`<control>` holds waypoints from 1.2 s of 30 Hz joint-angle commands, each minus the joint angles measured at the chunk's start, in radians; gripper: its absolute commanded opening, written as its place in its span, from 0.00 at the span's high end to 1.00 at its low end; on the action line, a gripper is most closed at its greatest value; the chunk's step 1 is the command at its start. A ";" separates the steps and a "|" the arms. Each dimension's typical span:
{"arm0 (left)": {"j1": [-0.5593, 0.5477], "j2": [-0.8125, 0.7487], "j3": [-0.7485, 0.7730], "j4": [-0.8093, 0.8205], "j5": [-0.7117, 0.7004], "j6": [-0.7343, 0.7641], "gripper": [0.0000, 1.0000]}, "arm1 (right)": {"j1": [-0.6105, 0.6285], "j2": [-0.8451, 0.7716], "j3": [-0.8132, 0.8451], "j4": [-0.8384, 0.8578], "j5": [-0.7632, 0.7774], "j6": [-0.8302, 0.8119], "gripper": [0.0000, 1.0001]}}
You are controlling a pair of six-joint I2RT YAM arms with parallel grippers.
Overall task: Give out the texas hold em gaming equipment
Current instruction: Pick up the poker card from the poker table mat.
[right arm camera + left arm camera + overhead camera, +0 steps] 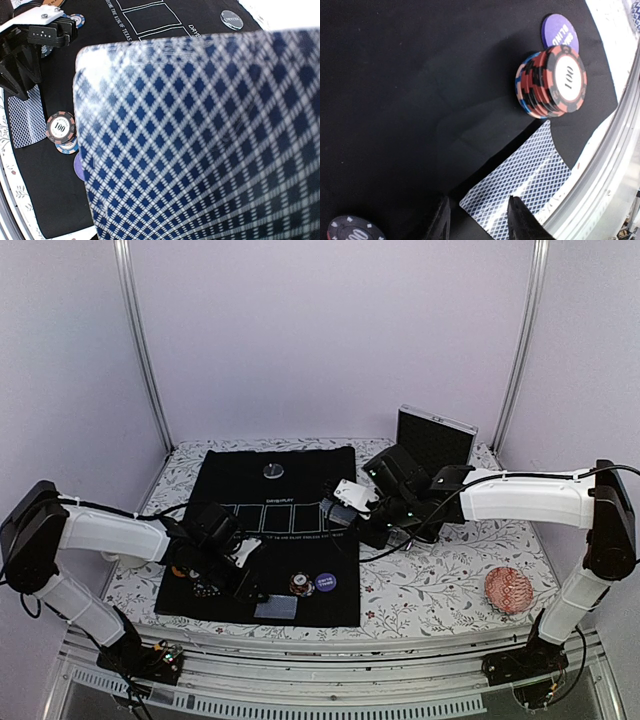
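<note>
A blue-grey-backed playing card (pixel 520 185) lies face down on the black mat (pixel 250 490) near its front edge; it also shows in the top view (pixel 275 607). My left gripper (pixel 480 220) is open, its fingertips low on either side of that card's near corner. A red and black chip stack (pixel 552 80) and a purple button (pixel 560 31) sit just beyond. My right gripper (pixel 347 508) holds another playing card (pixel 200 140) above the mat's right edge; the card fills the right wrist view and hides the fingers. A silver button (pixel 273 471) lies at the mat's back.
More chips (pixel 205 588) lie under the left arm, and one black chip (pixel 355 230) shows in the left wrist view. An open black case (pixel 435 440) stands at the back right. A red patterned disc (pixel 509 590) lies on the floral tablecloth at right. The table's metal front rail (pixel 600 175) runs next to the card.
</note>
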 commanded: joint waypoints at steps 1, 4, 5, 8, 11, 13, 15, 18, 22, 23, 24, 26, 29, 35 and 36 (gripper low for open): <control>-0.015 0.001 0.005 -0.037 -0.028 0.050 0.59 | -0.006 -0.015 0.014 0.000 -0.006 -0.002 0.63; -0.016 0.018 0.020 -0.047 -0.050 0.072 0.61 | -0.005 -0.017 0.014 -0.003 -0.005 -0.002 0.63; -0.016 0.022 0.023 -0.046 -0.050 0.081 0.62 | -0.006 -0.016 0.013 -0.003 -0.006 -0.002 0.63; -0.016 0.030 0.031 -0.039 -0.035 0.097 0.63 | -0.006 -0.014 0.014 -0.006 -0.005 0.001 0.63; -0.017 0.036 0.036 -0.029 -0.032 0.108 0.64 | -0.005 -0.012 0.014 -0.006 -0.006 0.004 0.63; -0.017 0.040 0.044 -0.028 -0.031 0.117 0.64 | -0.006 -0.010 0.014 -0.010 -0.007 0.003 0.63; -0.018 0.043 0.049 -0.027 -0.037 0.121 0.65 | -0.006 -0.008 0.015 -0.011 -0.008 0.003 0.63; -0.018 0.051 0.056 -0.027 -0.021 0.133 0.66 | -0.006 -0.005 0.015 -0.014 -0.008 0.002 0.63; -0.017 0.064 0.059 -0.027 -0.001 0.136 0.68 | -0.005 0.000 0.016 -0.017 -0.008 0.001 0.63; -0.018 0.066 0.058 -0.028 0.005 0.137 0.69 | -0.006 0.001 0.017 -0.019 -0.008 0.001 0.63; -0.018 0.066 0.058 -0.028 0.013 0.137 0.70 | -0.005 0.001 0.017 -0.019 -0.008 0.001 0.63; -0.017 0.063 0.055 -0.031 0.021 0.135 0.71 | -0.006 0.001 0.017 -0.022 -0.006 0.001 0.63; -0.018 0.059 0.056 -0.036 0.035 0.136 0.79 | -0.006 0.001 0.020 -0.022 -0.005 0.001 0.63; -0.018 0.034 0.059 -0.052 0.067 0.139 1.00 | -0.006 0.001 0.025 -0.028 0.004 0.001 0.63; -0.019 0.026 0.060 -0.057 0.076 0.139 1.00 | -0.006 0.001 0.028 -0.031 0.006 0.001 0.63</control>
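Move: Just beyond the left fingertips, the poker card's middle lies about 4 cm to the right and 2 cm nearer the base, about 1 cm lower; its left end is already between the open fingers. A stack of poker chips stands some 8 cm to that hand's right and 2 cm farther out, with the purple button about 13 cm right and 3 cm out. From the right hand, still holding its card deck, the card is roughly 12 cm back, 12 cm left and 13 cm down. Closing on the poker card's far left corner, the left fingers go from under half open to fully shut, most quickly at the very end. The hand stays low over the mat, drifting barely half a centimetre forward, then back and to the right by just under 1 cm, while turning some 5 degrees clockwise. The right hand keeps its deck still. ##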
